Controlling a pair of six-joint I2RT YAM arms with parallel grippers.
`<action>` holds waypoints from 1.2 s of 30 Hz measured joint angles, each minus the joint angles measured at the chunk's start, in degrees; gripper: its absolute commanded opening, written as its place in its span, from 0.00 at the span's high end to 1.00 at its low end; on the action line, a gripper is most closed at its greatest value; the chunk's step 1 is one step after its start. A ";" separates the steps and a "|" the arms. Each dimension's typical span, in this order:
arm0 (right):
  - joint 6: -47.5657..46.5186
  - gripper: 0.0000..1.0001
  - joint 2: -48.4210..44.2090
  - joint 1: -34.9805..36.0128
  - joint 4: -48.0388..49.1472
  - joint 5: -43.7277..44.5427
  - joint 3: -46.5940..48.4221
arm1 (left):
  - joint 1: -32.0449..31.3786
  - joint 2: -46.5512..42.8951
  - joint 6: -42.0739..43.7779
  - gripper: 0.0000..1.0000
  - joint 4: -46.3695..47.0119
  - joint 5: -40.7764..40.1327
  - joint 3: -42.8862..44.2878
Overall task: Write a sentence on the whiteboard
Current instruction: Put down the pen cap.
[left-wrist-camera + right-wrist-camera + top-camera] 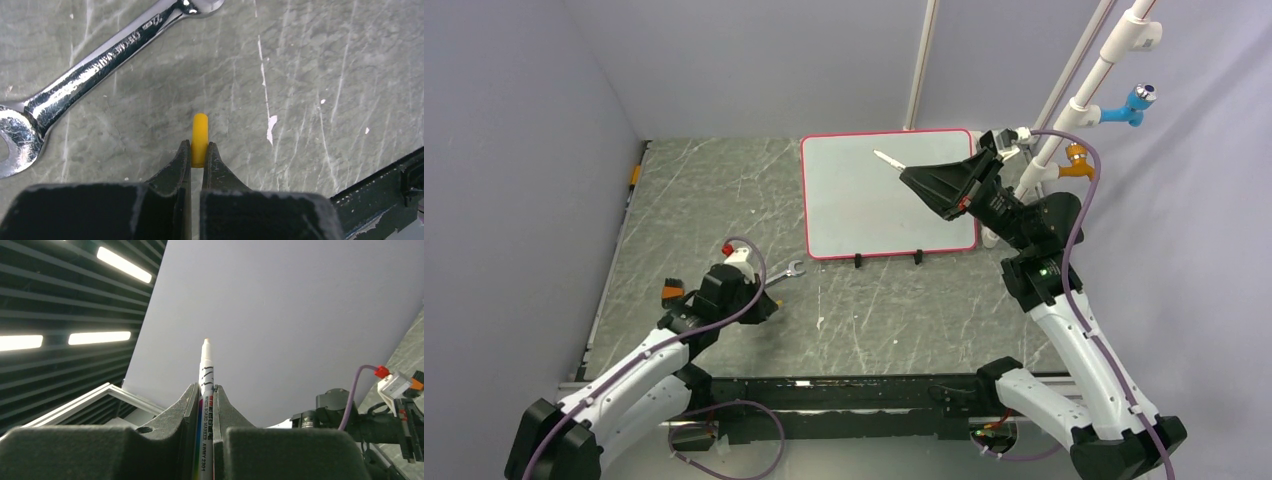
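The whiteboard (864,210), white with a red-pink rim, stands propped up at the back middle of the table. Its visible face looks plain, and the sentence is out of view. My right gripper (907,175) hovers in front of the board's right part, shut on a white marker (890,159). In the right wrist view the marker (206,370) sticks up from the right gripper (205,390) with its pale tip uncapped. My left gripper (767,298) sits low at the front left. It is shut on a small yellow cap (199,132), which pokes out past the left gripper (199,147).
A chrome wrench (786,272) lies on the grey table just beyond the left gripper, and the same wrench (100,60) shows in the left wrist view. White pipes (1084,100) with blue and orange fittings rise at the back right. Grey walls enclose the table.
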 measured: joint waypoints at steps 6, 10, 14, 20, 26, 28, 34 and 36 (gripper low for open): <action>0.04 1.00 -0.26 -0.02 0.09 0.48 -0.13 | -2.78 1.68 -3.37 1.00 1.31 -3.02 -1.88; -0.50 1.00 -0.98 -0.02 0.00 1.22 -0.48 | -5.57 2.67 -4.90 1.00 1.84 -4.37 -2.25; -1.97 1.00 -1.84 -1.27 -2.14 1.05 -0.90 | -8.20 3.52 -5.75 1.00 2.19 -6.10 -2.25; -9.09 1.00 -3.61 -4.13 -12.59 2.91 -2.14 | -9.27 3.72 -5.77 1.00 2.62 -7.37 -2.25; -15.87 1.00 -6.73 -4.20 -21.29 7.74 -4.33 | -9.35 4.87 -5.77 1.00 3.85 -8.17 -2.25; -17.75 1.00 -6.91 -4.20 -22.18 8.57 -4.28 | -9.38 5.49 -6.05 0.93 4.02 -8.52 -2.27; -19.71 1.00 -5.90 -4.20 -23.87 8.85 -3.89 | -9.38 5.95 -7.61 0.59 4.17 -9.55 -3.08; -19.85 1.00 -5.88 -4.20 -23.80 8.85 -3.89 | -9.38 5.84 -8.35 0.54 4.09 -10.19 -3.52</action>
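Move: The left hand already holds the pen cap. Its landing spot on the bare table lies about level ahead, 2 cm to the right and 5 cm below the hand. From that hand, the wrench's middle is about 7 cm ahead and 3 cm left, the whiteboard's near left corner some 12 cm ahead and 7 cm right, and the black-and-orange block 4 cm ahead and 21 cm left. From the right hand, the spot is roughly level ahead, 22 cm left and 47 cm below. Down and slightly back and right, the left hand takes the cap to the table, pauses, then sinks a little more, about 4 cm lower in all, while its fingers open around the cap. After a short wait the right hand, still gripping the marker, descends some 9 cm towards the whiteboard, drifting forward and right, its fingers dipping and swinging clockwise by roughly 15 degrees. ##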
